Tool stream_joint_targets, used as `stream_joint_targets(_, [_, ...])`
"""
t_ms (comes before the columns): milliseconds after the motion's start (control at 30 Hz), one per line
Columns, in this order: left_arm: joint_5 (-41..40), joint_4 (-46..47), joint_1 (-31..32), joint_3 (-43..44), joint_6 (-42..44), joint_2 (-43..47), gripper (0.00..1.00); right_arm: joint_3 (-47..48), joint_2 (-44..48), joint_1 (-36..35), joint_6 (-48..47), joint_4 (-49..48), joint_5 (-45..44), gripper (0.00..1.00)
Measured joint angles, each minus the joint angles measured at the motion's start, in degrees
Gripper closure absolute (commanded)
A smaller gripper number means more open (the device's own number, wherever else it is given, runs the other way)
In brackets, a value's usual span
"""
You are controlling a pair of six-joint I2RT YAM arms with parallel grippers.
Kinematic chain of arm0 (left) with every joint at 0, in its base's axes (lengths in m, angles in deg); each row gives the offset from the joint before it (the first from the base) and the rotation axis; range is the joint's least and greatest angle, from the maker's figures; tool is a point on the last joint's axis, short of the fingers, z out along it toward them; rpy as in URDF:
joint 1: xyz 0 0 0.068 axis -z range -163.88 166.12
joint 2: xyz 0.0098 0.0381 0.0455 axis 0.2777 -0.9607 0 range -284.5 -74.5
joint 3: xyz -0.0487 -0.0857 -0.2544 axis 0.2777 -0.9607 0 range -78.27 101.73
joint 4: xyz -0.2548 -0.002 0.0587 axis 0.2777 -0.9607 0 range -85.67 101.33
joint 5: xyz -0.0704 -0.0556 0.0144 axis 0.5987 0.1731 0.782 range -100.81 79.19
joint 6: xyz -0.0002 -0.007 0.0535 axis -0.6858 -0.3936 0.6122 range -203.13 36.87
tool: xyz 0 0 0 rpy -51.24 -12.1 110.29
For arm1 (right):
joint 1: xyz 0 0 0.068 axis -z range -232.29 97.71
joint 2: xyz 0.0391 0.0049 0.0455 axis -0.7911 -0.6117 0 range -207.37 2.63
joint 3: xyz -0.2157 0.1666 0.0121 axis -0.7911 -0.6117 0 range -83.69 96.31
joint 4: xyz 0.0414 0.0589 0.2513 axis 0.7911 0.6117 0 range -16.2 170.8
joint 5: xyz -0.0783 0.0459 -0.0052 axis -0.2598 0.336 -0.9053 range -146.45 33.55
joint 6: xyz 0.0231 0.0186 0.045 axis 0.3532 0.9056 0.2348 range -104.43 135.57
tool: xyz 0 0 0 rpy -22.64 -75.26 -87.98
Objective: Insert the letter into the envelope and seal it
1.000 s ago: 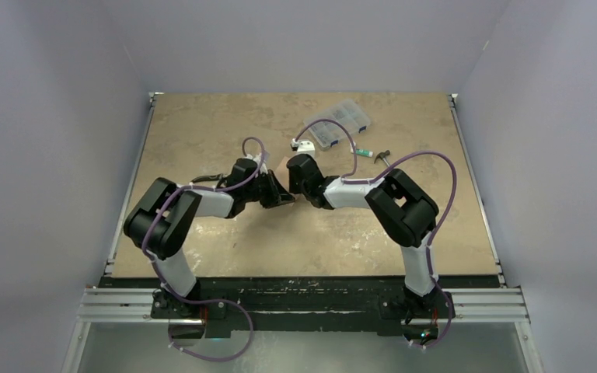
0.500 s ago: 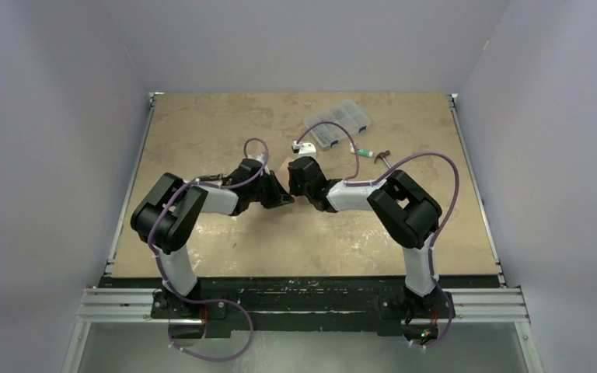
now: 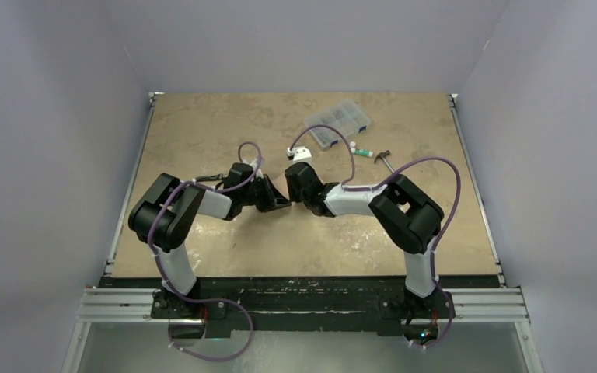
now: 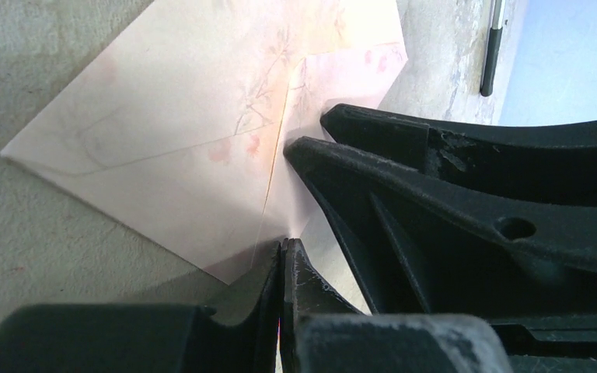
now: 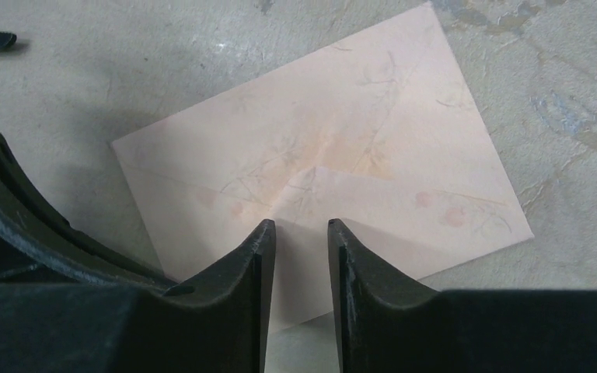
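Note:
The envelope (image 5: 326,171) lies flat on the table, salmon-tan with faint flower prints and diagonal seams, its flap side up. No separate letter shows. My right gripper (image 5: 301,227) hovers over the envelope's near edge, open, with only paper showing in the gap between its fingers. My left gripper (image 4: 284,245) is shut, its tips meeting at the envelope's (image 4: 171,132) lower edge, right beside the right gripper's fingers (image 4: 435,194). From above, the left gripper (image 3: 280,202) and the right gripper (image 3: 294,190) meet tip to tip at mid-table and hide the envelope.
A clear plastic compartment box (image 3: 337,122) sits at the back right. Nearer are a small white object (image 3: 301,154), a green-and-white tube (image 3: 364,152) and a small hammer-like tool (image 3: 383,158). A dark rod (image 4: 494,47) lies beyond the envelope.
The right gripper's jaws have opened wider. Both grippers have drifted slightly toward the near side, and now cover the strip of envelope that showed between them earlier.

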Motion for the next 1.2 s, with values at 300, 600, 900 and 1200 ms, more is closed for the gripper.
stream_joint_targets(300, [0.31, 0.85, -0.24, -0.61, 0.07, 0.0, 1.0, 6.62, -3.41, -0.31, 5.73, 7.39, -5.55, 0.77])
stream_joint_targets(600, [0.28, 1.18, -0.24, -0.79, 0.13, 0.0, 1.0, 10.64, -4.39, 0.2, 8.63, 13.42, -6.16, 0.75])
stream_joint_targets(900, [0.31, 1.25, -0.55, -0.87, 0.11, 0.02, 1.0, 12.09, -3.93, 1.79, 9.35, 16.31, -3.78, 0.9])
stream_joint_targets(1200, [0.35, 0.52, -0.66, -0.46, 0.11, 0.02, 1.0, 6.6, 3.82, 4.02, 3.87, 18.25, 0.26, 0.9])
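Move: The envelope's middle lies about 3 cm ahead of the right hand and 1 cm to its right, just below; from the left hand, at the near edge, about 7 cm ahead and 3 cm right. From the right hand, the glue stick is some 12 cm ahead and 19 cm right, the clear box about 22 cm ahead and 13 cm right, and the pruners level with it, 21 cm left; all lie on the table. Narrowing right fingers stroke the envelope 2 cm forward, then rise off about 3 cm rightward; left fingertips keep pinning. ##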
